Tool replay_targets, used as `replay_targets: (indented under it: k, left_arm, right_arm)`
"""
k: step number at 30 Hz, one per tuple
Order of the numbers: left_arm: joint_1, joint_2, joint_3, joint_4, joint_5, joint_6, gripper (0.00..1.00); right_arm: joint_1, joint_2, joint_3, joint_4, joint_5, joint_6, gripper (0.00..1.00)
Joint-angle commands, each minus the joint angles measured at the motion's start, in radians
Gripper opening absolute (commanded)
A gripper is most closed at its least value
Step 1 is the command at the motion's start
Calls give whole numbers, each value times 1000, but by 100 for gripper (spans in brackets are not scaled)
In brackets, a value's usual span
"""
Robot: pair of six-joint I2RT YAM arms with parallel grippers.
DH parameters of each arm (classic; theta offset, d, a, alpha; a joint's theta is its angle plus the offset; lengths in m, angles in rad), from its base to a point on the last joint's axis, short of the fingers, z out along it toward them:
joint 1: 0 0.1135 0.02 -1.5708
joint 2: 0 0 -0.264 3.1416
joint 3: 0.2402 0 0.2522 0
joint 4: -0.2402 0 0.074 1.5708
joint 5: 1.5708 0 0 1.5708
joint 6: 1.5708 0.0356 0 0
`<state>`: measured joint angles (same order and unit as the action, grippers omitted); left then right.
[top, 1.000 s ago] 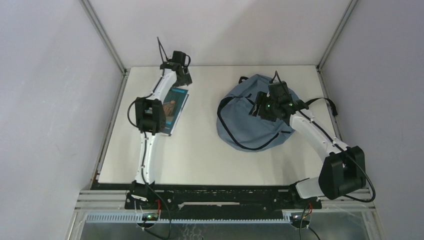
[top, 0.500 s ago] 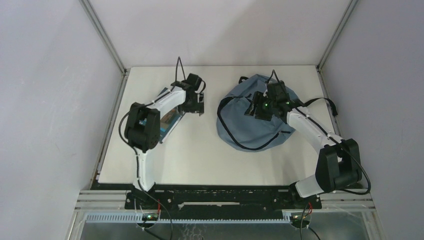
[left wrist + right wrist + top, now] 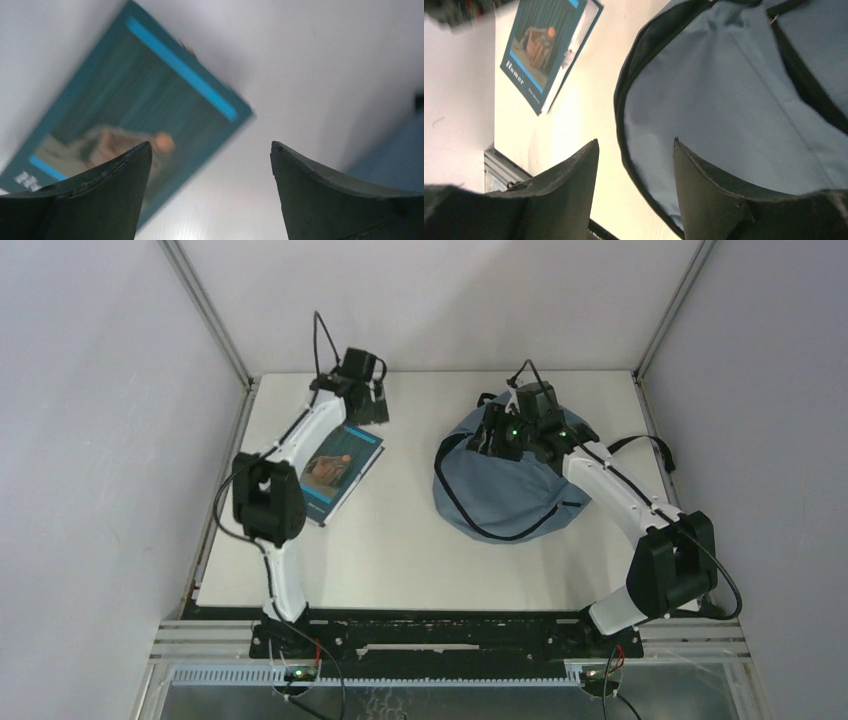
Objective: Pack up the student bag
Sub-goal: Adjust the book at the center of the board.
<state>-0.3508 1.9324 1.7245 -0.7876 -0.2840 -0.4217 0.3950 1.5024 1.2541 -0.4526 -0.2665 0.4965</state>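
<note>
The student bag (image 3: 510,490), grey-blue with black zipper lines, lies flat on the right half of the table. My right gripper (image 3: 487,440) hovers over its far left edge. In the right wrist view the jaws (image 3: 635,142) stand open, and the bag's black zipper rim (image 3: 624,130) runs between them untouched. A teal book (image 3: 340,465) with a seated figure on its cover lies on the left. My left gripper (image 3: 373,408) is open and empty above the book's far corner. The left wrist view shows the book (image 3: 140,110) below, blurred, and a corner of the bag (image 3: 395,160).
The white tabletop (image 3: 400,550) is boxed in by metal rails and grey walls at the back and both sides. A black bag strap (image 3: 645,445) loops out toward the right rail. The book (image 3: 544,45) also shows in the right wrist view.
The left gripper swung toward the middle, then back to the far left. The book now lies turned. The right gripper moved left and farther back over the bag.
</note>
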Motion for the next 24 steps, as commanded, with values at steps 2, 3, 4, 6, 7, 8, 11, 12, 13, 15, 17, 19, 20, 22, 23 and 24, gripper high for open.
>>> replay_targets:
  k: [2,3,4,6,7,8,11,12,13,15,17,19,20,22,23,24]
  left_arm:
    - [157,227,334,-122,-141,-51,94]
    - [179,259,382,-126,-141,-51,94]
    - [200,290,435,-132,-141,-54,95]
    - [240,354,526,-141,-118,-65,95]
    - [260,385,566,-148,-91,-72,94]
    - [278,417,595,-145,-68,-84,94]
    - [318,523,664,-147,81,-76,91]
    - [320,548,685,-161,123,-62,90]
    - [318,558,688,-162,166,-45,89]
    - [306,547,641,-139,237,-5,89]
    - [285,512,567,-100,343,62,89]
    - [265,478,515,-108,399,118,89]
    - [255,456,475,-109,410,141,89]
    - [236,397,373,-93,424,171,89]
    - [228,367,322,-74,435,176,89]
    - [220,339,269,-61,450,181,88]
  right_arm:
    - [65,-19,25,-31,51,-10,64]
    - [72,-24,19,-38,58,-12,65]
    - [77,-28,12,-42,65,-11,65]
    - [82,-31,2,-43,57,-6,65]
    - [86,-29,2,-45,47,-10,64]
    - [90,-26,3,-44,36,-12,65]
    - [107,-19,2,-46,33,-16,65]
    - [113,-17,2,-47,37,-15,65]
    - [117,-13,2,-50,41,-14,65]
    - [124,0,2,-48,43,-10,65]
    - [123,13,2,-41,31,-5,65]
    - [123,24,2,-19,4,0,65]
    - [122,31,4,-11,-20,-1,65]
    - [123,59,49,-32,-72,-25,66]
    - [126,75,78,-56,-77,-36,66]
    - [130,90,106,-72,-79,-45,66]
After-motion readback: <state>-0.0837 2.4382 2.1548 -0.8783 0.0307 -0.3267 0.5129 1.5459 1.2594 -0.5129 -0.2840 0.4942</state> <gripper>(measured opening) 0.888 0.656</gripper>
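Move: The book lies to the left of my left hand, its middle about 10 cm left, 2 cm back and some 12 cm below; its far left corner is roughly 11 cm ahead and 10 cm left. The student bag spreads out to the right, its middle around 34 cm right and 2 cm back, 10 cm below. From my right hand, the book's middle is about 36 cm left, 9 cm ahead and 17 cm lower. I swing my open left hand forward and left, about 15 cm left at its widest, over the book to beyond its far left corner, sinking all the way. Then, still sinking, I sweep back to the right and towards myself, fingers wide open and tipping down, to push that corner round. My right hand drifts some 5 cm left and back above the bag, also lowering slightly. ##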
